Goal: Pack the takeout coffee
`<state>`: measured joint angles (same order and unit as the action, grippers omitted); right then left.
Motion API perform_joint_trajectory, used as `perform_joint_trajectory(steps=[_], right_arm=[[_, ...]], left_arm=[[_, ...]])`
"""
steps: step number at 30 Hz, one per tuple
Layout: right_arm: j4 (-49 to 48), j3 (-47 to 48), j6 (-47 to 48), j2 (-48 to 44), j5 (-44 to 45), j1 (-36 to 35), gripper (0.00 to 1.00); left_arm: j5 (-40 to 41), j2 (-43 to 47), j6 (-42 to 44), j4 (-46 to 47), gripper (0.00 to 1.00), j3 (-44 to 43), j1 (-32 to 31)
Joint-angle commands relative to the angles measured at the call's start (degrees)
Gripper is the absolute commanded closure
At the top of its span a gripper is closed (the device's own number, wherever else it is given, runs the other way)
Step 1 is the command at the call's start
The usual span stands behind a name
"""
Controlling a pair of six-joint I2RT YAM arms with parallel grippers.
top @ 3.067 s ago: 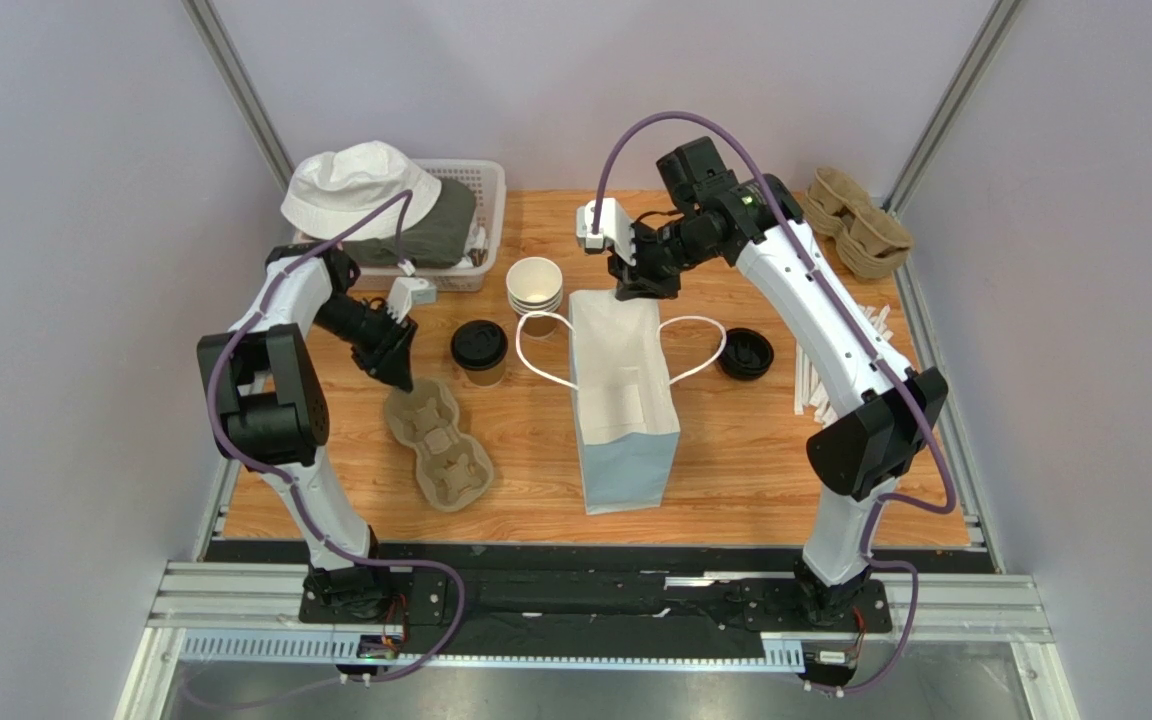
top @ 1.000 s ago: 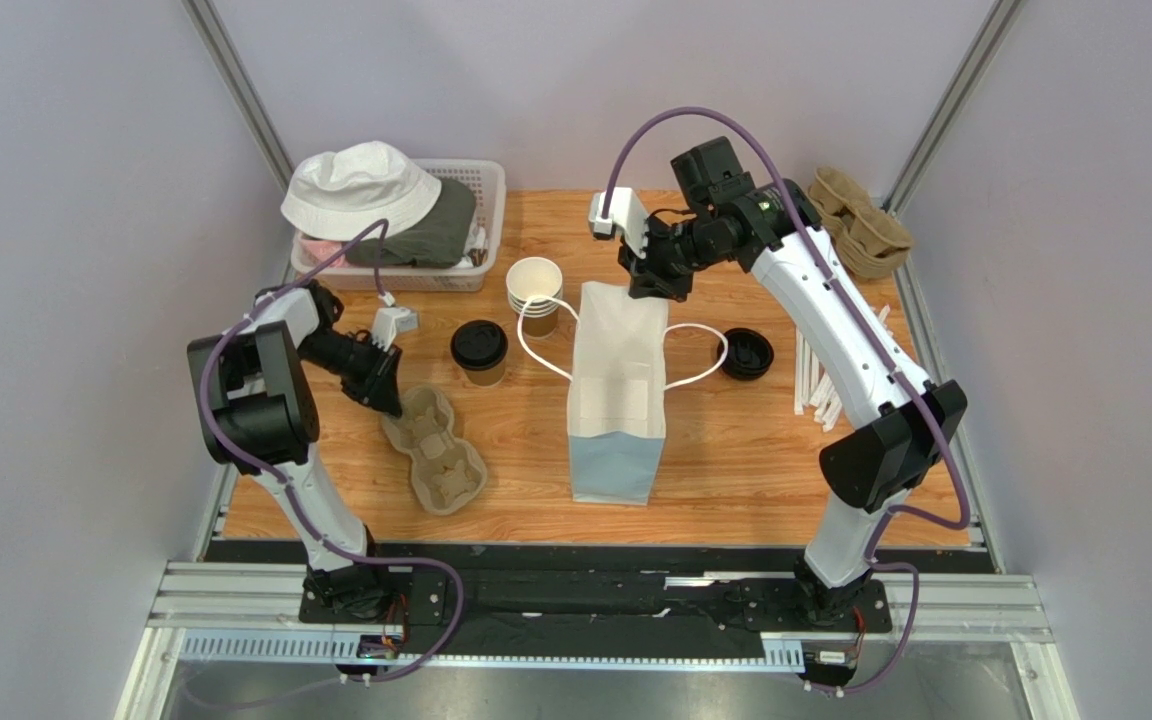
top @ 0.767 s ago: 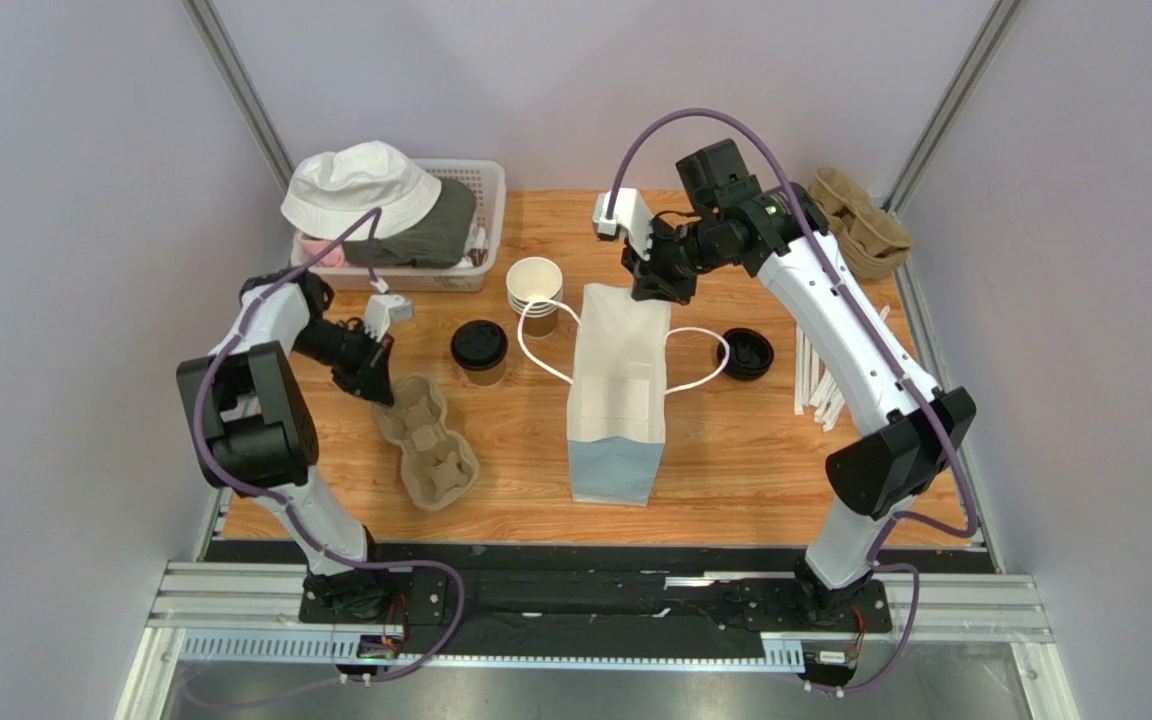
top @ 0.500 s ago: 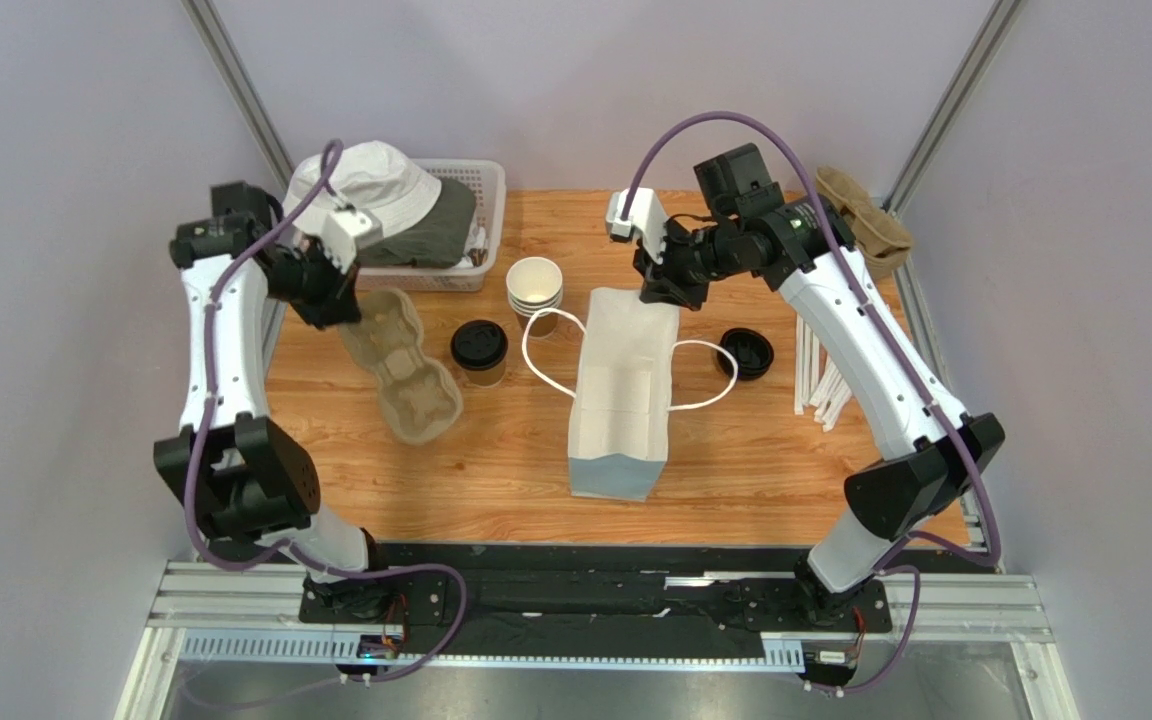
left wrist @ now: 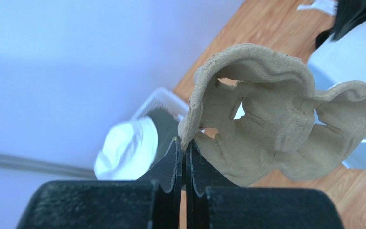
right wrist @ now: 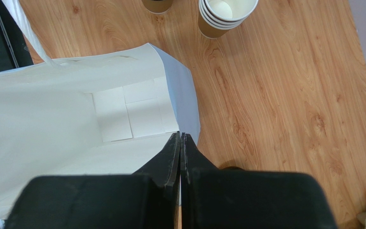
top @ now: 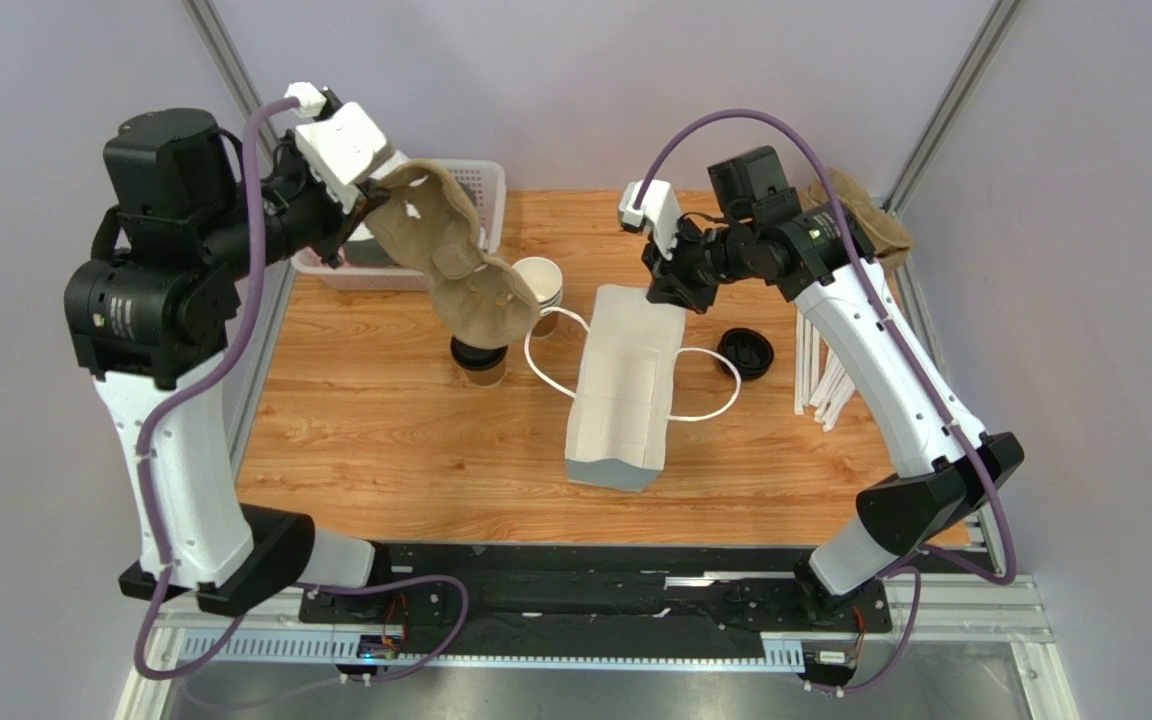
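Note:
The takeout coffee (top: 479, 362), a brown cup with a black lid, stands on the table left of the white paper bag (top: 624, 398). A brown pulp cup carrier (top: 450, 258) hangs in the air over it and hides part of the lid. My left gripper (top: 373, 192) is shut on the carrier's edge, raised high at the back left. In the left wrist view the carrier (left wrist: 275, 126) dangles from the left gripper (left wrist: 185, 149). My right gripper (top: 669, 285) is shut on the bag's far rim, and in the right wrist view the gripper (right wrist: 180, 137) pinches the rim with the bag (right wrist: 75, 114) standing open.
A stack of lidless paper cups (top: 542, 285) stands left of the bag's back end. A loose black lid (top: 748, 353) and white sticks (top: 826, 383) lie to the right. A basket (top: 486, 188) with a white hat (left wrist: 127, 150) sits at the back left. More carriers (top: 875, 225) sit at the back right.
My left arm has risen from the table and carried the cup carrier up and toward the back, over the coffee. The right gripper drew the bag's rim slightly right, tilting the bag.

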<state>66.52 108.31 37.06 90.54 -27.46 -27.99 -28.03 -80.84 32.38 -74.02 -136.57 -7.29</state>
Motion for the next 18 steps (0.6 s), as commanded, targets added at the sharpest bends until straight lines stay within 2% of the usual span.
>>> perform_joint_trajectory(steps=[1,2,4,5,6,8,12,16,18], right_arm=[[-1.3,3.3,-5.2,-1.7,1.7,-0.7,1.0],[-0.3,3.7,-5.7,-1.7,1.5,-0.8,1.0],[-0.1,4.1,-7.2,-1.7,1.6,-1.2,1.0],[-0.1,4.2,-7.9,-1.7,2.0,-1.4,1.0],[-0.1,4.4,-8.4,-1.7,2.1,-1.5,1.0],[0.6,5.7,-9.5,-1.5,3.3,-2.5,1.0],[1.5,6.7,-10.5,-1.5,3.9,-3.4,1.0],[1.6,6.3,-11.2,-1.9,4.3,-4.2,1.0],[1.6,6.4,-11.5,-1.9,4.2,-4.4,1.0]], left_arm=[[17.0,0.4,-2.2,4.8,1.0,-3.5,-15.9],[19.4,0.3,-0.9,5.3,1.0,-3.8,-22.4],[26.1,0.2,2.2,5.4,1.0,-3.6,-28.5],[27.9,0.2,2.7,6.0,1.0,-3.0,-34.1],[31.9,0.1,3.6,6.3,1.0,-2.5,-36.6],[35.0,-0.2,4.2,8.2,1.0,-0.9,-42.2],[43.6,-1.7,5.8,12.5,1.0,0.4,-48.6],[49.0,1.6,12.1,23.2,1.0,13.7,-56.2],[51.1,2.5,14.2,27.1,1.0,18.2,-57.6]])
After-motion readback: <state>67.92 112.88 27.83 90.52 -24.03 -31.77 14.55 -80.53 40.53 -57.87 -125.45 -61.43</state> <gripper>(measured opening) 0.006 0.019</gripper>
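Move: The left hand already holds the cup carrier by one end, high above the table. The bag's open mouth lies about 20 cm to its right, 7 cm back and some 21 cm below; the lidded cup is 6 cm ahead, 2 cm right, the cup stack 10 cm ahead, 10 cm right, both about 45 cm down. From the right hand, shut on the far rim, the mouth's middle is 10 cm back, 4 cm left, nearly level; the loose lid is 4 cm ahead, 14 cm right, 30 cm down. Keeping its pinch on the carrier, the left hand sweeps about 16 cm to the right and 5 cm back towards the bag's mouth, rising some 3 cm and then sinking again, while its wrist swings clockwise and rolls its left side up. The right hand, still pinching the far rim, draws it up about 2 cm and slightly back and left, turning about 5 degrees clockwise. ##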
